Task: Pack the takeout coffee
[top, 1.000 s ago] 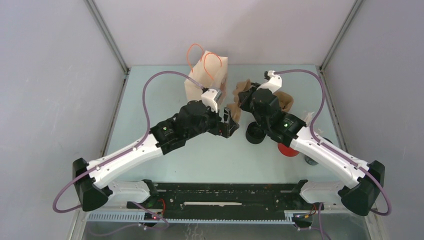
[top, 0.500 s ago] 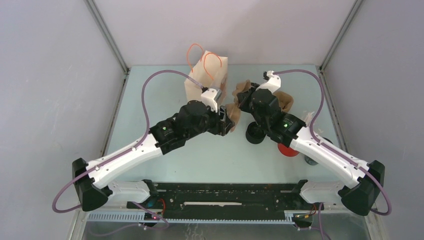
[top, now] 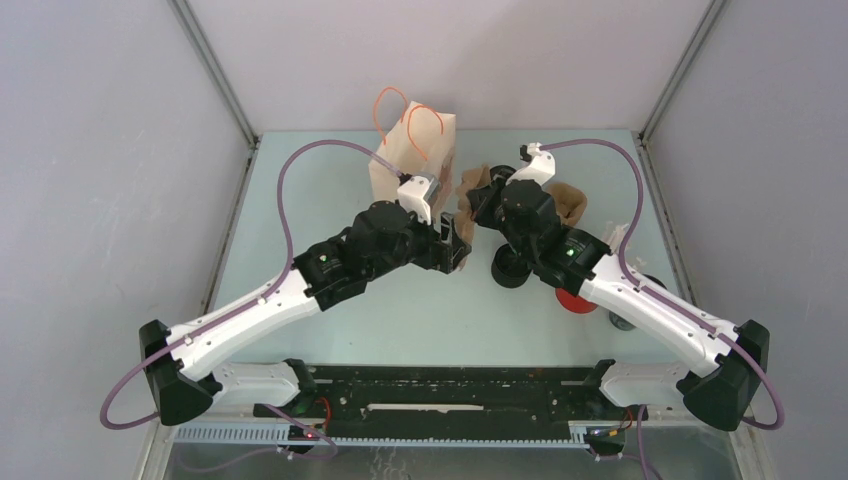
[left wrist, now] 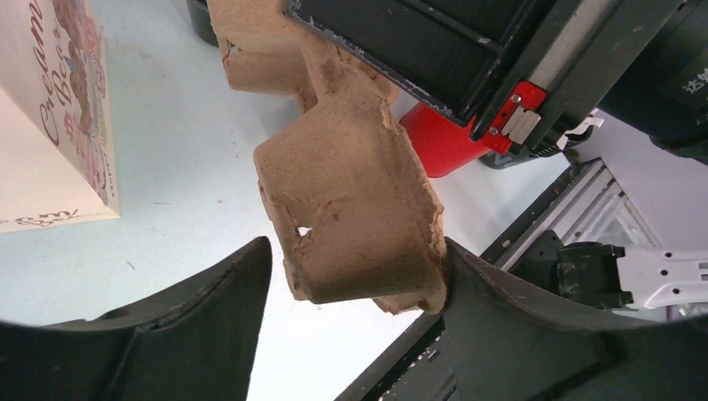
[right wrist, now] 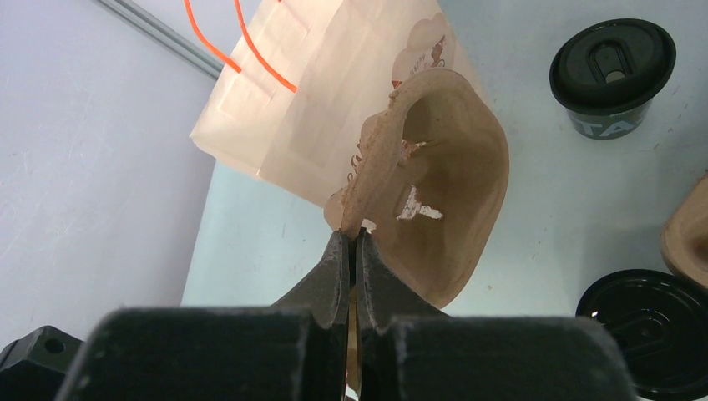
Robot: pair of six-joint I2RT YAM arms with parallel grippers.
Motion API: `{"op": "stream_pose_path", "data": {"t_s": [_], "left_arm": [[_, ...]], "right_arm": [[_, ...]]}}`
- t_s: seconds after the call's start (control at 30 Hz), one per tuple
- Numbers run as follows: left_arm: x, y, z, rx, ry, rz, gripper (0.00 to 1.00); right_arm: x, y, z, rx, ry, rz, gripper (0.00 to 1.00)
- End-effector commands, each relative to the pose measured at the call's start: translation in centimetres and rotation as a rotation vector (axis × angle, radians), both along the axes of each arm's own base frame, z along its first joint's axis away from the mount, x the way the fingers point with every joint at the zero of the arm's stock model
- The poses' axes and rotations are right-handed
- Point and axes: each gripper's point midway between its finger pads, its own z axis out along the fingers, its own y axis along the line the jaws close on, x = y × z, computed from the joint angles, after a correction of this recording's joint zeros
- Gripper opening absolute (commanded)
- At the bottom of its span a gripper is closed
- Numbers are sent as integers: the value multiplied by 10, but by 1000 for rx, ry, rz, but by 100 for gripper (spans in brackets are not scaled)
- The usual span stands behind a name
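Note:
The takeout coffee, a black lidded cup (right wrist: 612, 77), stands on the table apart from both grippers. In the top view a black cup (top: 508, 268) sits beside the right arm. My right gripper (right wrist: 351, 238) (top: 482, 205) is shut on the thin rim of the brown pulp cup carrier (right wrist: 451, 167) (top: 470, 188), holding it off the table. My left gripper (left wrist: 357, 251) (top: 458, 245) is open around one carrier pocket (left wrist: 351, 209). Its right finger touches the pocket's torn edge and the left finger stands apart from it.
A cream paper bag (top: 415, 150) (right wrist: 334, 92) with orange handles stands upright at the back, just beyond the carrier. A red cup (top: 575, 298) (left wrist: 434, 138) sits under the right forearm. Another round black piece (right wrist: 647, 330) lies at the right wrist view's lower edge.
The right gripper has carried the carrier slightly left toward the bag. The left gripper followed a little toward the back; its jaws narrowed around the pocket.

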Motion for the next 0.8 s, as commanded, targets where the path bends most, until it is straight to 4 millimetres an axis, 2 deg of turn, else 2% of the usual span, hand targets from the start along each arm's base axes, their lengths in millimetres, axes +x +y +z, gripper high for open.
{"op": "stream_pose_path", "data": {"t_s": [0.0, 0.13, 0.2, 0.33, 0.5, 0.6, 0.77], "left_arm": [[3, 3, 43, -71, -73, 13, 70], [3, 6, 43, -73, -73, 25, 59], [3, 8, 45, -74, -81, 30, 54], [4, 14, 44, -62, -83, 53, 50], [2, 25, 43, -56, -86, 71, 47], [1, 30, 43, -64, -81, 66, 47], [-8, 31, 43, -109, -44, 24, 47]], "right_arm": [[-3, 2, 29, 45, -51, 10, 0], [-5, 5, 29, 26, -59, 31, 0], [-6, 5, 30, 5, -69, 46, 4], [-14, 10, 34, -96, -129, 157, 29], [-26, 2, 39, -189, -196, 283, 61], [-36, -6, 40, -221, -222, 415, 72], [-55, -17, 33, -234, -296, 652, 81]]}}
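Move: The holder hangs between the hands, pinched in the right fingers near its middle, which lies about 1 cm behind and 1 cm left of the right hand. From the left hand that middle is some 5 cm ahead and 3 cm right, with the near well between its open fingers. The paper bag stands about 18 cm ahead and 8 cm left of the left hand, its middle 15 cm lower. From the right hand, the near black cup is about 3 cm ahead and 10 cm right, and the far one 18 cm ahead and 9 cm right, both some 23 cm down. The left fingers close onto the sides of the holder's near well and pinch it, then the right fingers open wide and let go. The right hand backs away, up and to its right, about 5 cm in all, swinging some 20 degrees counter-clockwise and tipping up, while the left hand carries the holder about 3 cm left and, late on, 2 cm up. ##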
